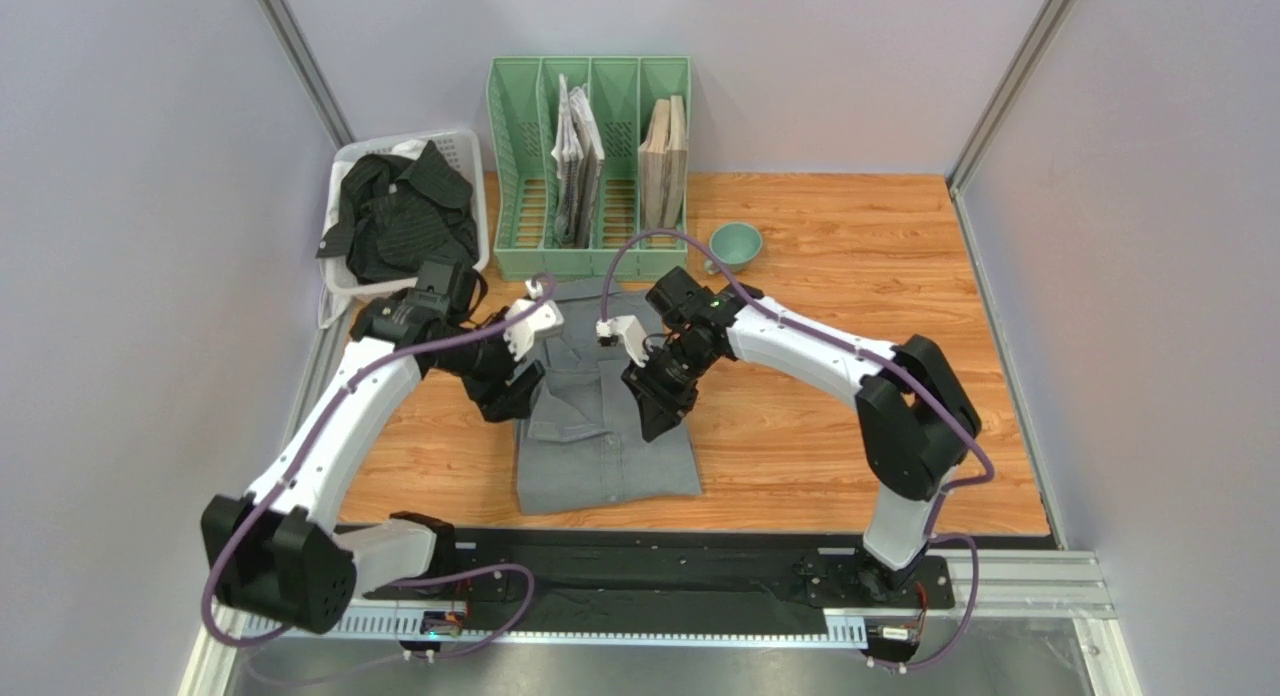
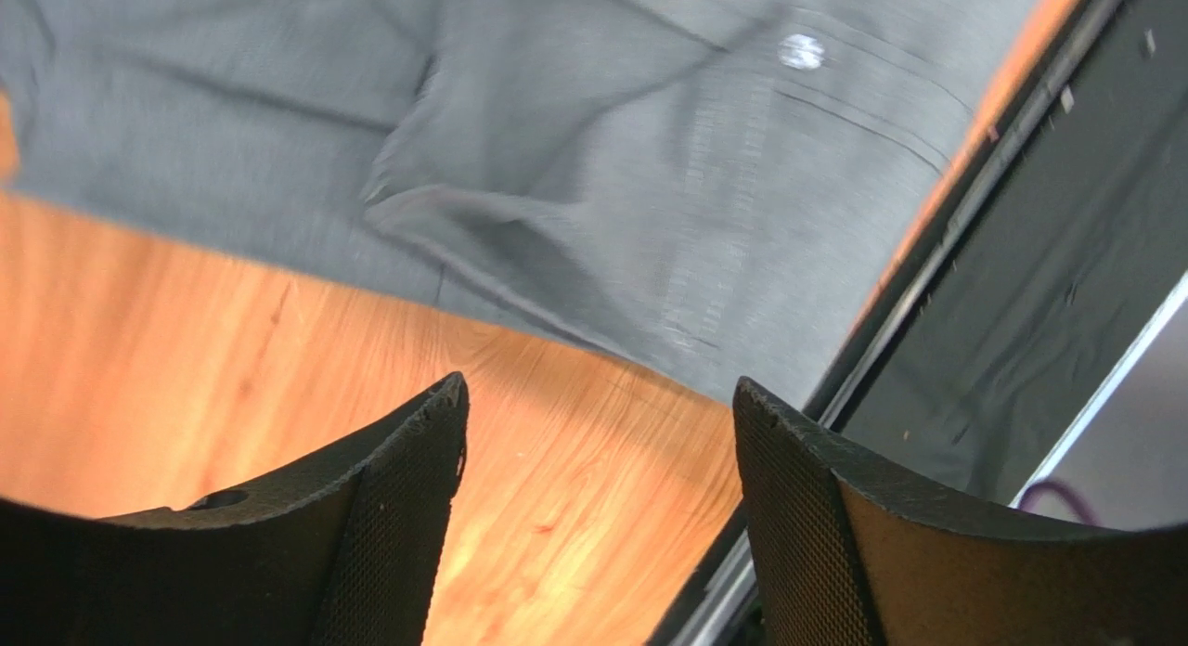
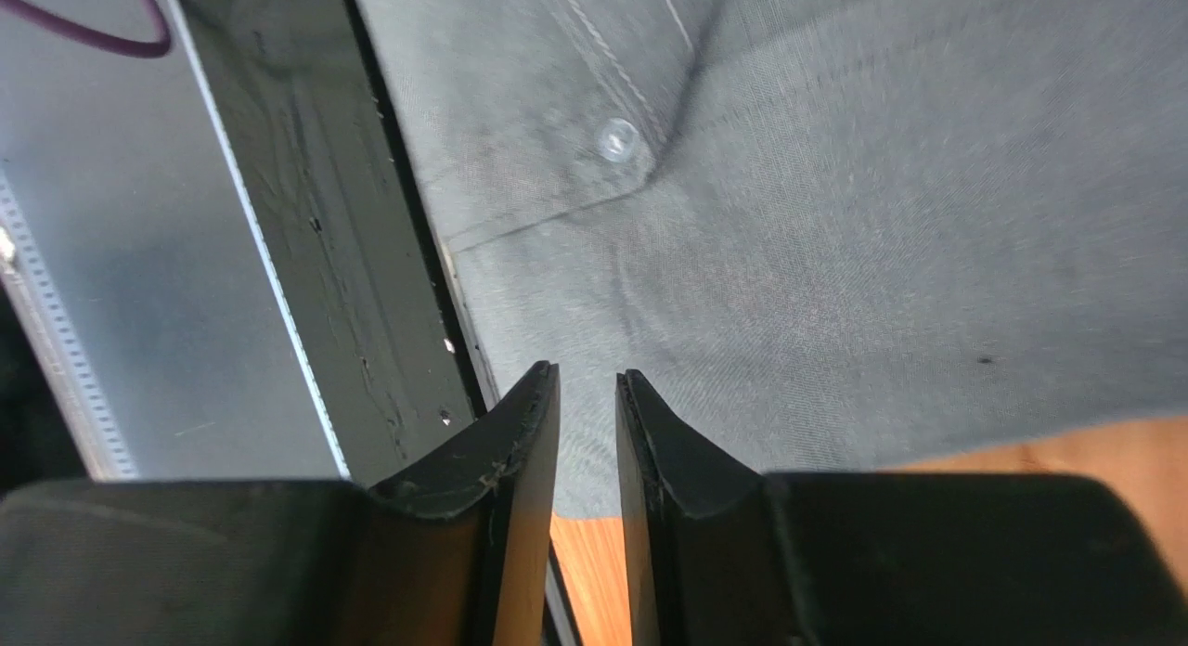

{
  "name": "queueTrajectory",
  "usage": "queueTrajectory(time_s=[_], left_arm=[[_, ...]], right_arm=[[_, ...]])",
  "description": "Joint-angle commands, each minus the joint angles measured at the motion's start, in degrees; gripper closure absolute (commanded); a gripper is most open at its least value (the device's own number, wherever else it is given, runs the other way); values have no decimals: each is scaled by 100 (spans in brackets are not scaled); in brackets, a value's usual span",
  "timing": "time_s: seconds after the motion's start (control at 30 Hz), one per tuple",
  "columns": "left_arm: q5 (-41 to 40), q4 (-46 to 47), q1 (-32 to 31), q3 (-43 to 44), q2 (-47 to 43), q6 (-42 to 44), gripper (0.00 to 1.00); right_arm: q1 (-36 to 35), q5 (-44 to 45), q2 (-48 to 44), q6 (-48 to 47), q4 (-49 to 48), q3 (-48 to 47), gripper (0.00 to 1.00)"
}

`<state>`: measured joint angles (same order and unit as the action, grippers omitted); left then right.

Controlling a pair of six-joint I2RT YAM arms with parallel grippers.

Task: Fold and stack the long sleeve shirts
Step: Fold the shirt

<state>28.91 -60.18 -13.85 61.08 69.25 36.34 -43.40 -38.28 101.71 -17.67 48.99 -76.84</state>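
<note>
A mid-grey long sleeve shirt [image 1: 609, 449] lies folded on the wooden table near its front edge. My left gripper [image 1: 511, 399] hovers over the shirt's left edge, and in the left wrist view it [image 2: 600, 396] is open over bare wood, with the grey cloth [image 2: 586, 159] beyond its tips. Over the shirt's right side is my right gripper [image 1: 657, 411]. In the right wrist view its jaws [image 3: 589, 379] stand only a narrow gap apart with nothing between them, above the grey cloth [image 3: 865, 229]. A black long sleeve shirt [image 1: 394, 209] lies crumpled in a basket.
A white basket [image 1: 334, 284] stands at the back left and holds the black shirt. Beside it is a green slotted file rack [image 1: 519, 156] with papers in it. A small teal cup [image 1: 735, 245] sits right of the rack. A dark rail [image 1: 661, 569] runs along the front edge.
</note>
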Motion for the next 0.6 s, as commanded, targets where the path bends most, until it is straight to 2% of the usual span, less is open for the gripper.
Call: queueTrajectory(time_s=[0.0, 0.03, 0.23, 0.33, 0.43, 0.57], left_arm=[[-198, -302, -583, -412, -544, 1235, 27], [-645, -223, -776, -482, -536, 1192, 30], [-798, -239, -865, -562, -185, 1050, 46], [-931, -38, -1180, -580, 306, 885, 46], [-826, 707, -1314, -238, 955, 359, 47], [-983, 1429, -1165, 718, 1801, -1028, 43]], right_arm=[[59, -303, 489, 606, -407, 239, 75], [59, -303, 534, 642, -547, 283, 75], [59, -329, 912, 976, -873, 397, 78], [59, -399, 921, 1064, -961, 433, 78], [60, -661, 833, 1231, -1110, 512, 77], [103, -646, 491, 1310, -1129, 573, 74]])
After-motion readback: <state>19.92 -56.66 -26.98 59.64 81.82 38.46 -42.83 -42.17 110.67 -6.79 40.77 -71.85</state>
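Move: The shirt's raised sleeve flap lies just beside and below the left hand: its left edge about 3 cm to the right, 2 cm back and some 9 cm lower. The shirt's near left corner is roughly 14 cm back, 11 cm down. The right hand hangs about 6 cm over the cloth it will touch, 1 cm back. The flap's button lies some 4 cm left and 2 cm back of that hand, the shirt's right edge about 6 cm right and 4 cm back. The right fingertips come down about 6 cm onto the shirt beside the flap and stay pressed there, barely open, the wrist tilting some 15 degrees. The left hand first pulls back about 3 cm, then sinks about 6 cm and finally swings right and forward to the flap's left edge, its fingers narrowing part-way but still open around the tip. ##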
